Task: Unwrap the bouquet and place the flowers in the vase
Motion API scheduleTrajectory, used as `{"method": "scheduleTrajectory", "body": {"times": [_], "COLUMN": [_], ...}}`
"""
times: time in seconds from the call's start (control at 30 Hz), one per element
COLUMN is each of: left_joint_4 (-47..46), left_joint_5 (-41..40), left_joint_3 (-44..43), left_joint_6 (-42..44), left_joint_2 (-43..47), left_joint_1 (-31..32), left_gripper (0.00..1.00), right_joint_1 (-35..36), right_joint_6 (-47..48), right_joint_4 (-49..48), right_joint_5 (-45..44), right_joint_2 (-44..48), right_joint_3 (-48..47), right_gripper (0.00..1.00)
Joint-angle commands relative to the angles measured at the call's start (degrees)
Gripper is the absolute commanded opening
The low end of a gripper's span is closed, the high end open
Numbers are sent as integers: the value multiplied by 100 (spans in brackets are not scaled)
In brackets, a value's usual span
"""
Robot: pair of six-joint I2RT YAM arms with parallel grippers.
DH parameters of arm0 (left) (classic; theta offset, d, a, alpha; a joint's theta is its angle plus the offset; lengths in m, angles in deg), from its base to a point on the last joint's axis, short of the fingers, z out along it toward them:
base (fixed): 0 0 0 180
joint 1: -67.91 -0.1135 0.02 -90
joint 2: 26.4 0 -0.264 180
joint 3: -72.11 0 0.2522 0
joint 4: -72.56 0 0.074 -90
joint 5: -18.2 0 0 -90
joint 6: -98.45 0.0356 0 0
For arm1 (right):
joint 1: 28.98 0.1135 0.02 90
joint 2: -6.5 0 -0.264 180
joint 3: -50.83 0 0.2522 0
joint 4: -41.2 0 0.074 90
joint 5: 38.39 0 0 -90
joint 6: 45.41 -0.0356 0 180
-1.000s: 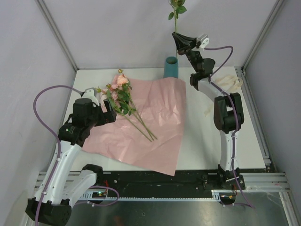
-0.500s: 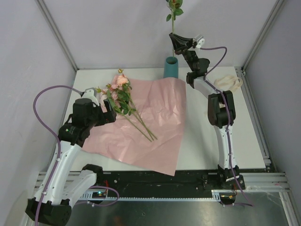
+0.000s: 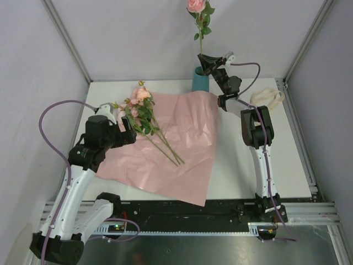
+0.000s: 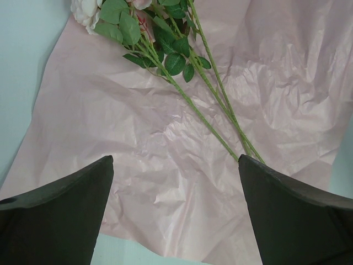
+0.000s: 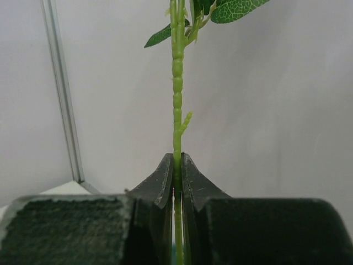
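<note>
The teal vase [image 3: 199, 80] stands at the back of the table. Just above its mouth my right gripper [image 3: 204, 61] [image 5: 177, 160] is shut on the thin green stem [image 5: 177, 83] of one pink rose [image 3: 196, 5], which stands upright with its lower end dropping towards the vase. The other flowers [image 3: 144, 113] [image 4: 165, 49] lie loose on the spread-out lilac-pink paper [image 3: 182, 143] [image 4: 138, 138]. My left gripper [image 3: 128, 128] [image 4: 175, 160] hovers open over the paper, just short of the stems' cut ends, with nothing between its fingers.
A cream ribbon [image 3: 267, 96] lies in a heap at the back right, beside the right arm. Grey walls with metal corner posts close in the table at the back and both sides.
The right gripper has come down and left towards the vase mouth, bringing the rose with it, so the bloom now shows in the top view. The left arm has not moved.
</note>
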Motion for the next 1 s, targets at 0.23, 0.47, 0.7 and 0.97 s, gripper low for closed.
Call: {"method": "scheduleTrajectory", "body": {"times": [0.23,0.47,0.7,0.97], "left_joint_4": [-140,-138,-141,-142], "left_joint_5": [-36,-103,-186,-302], "left_joint_3": [23,41,47,25], "left_joint_6": [105,100,103,94], "left_joint_2": [31,31,37,8], "left_joint_1": [27,31,28,13], "left_gripper": [100,100,100,100], "right_joint_1": [-107,-179,-195,26], "right_joint_6": [-3,-49,-180,-851], "right_joint_4": [-751,-779,-749,771], "right_joint_5": [-56,48,55,-163], "right_joint_2": [775,1375,2203,3576], "right_joint_3": [1060,1779,2715,3800], "right_gripper": [27,40,41,40]}}
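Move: The right hand holds the rose stem upright over the teal vase: the vase's middle is almost straight below, about 21 cm down, with its mouth some 10 cm under the fingers. The remaining flowers lie on the pink paper roughly 22 cm left of the vase and 13 cm nearer; a tan ribbon lies about 32 cm to its right, level with it. From the left hand the vase is about 36 cm ahead, 28 cm right and 10 cm lower. Straight down towards the vase's mouth first, about 5 cm, lowering the pinched stem while the right fingers begin to part. They keep opening to nearly half as the hand turns back, draws away from the vase about 10 cm towards the base, rising and easing right, clear of the stem; the upward-pointing fingers tip some 10 degrees towards level. ##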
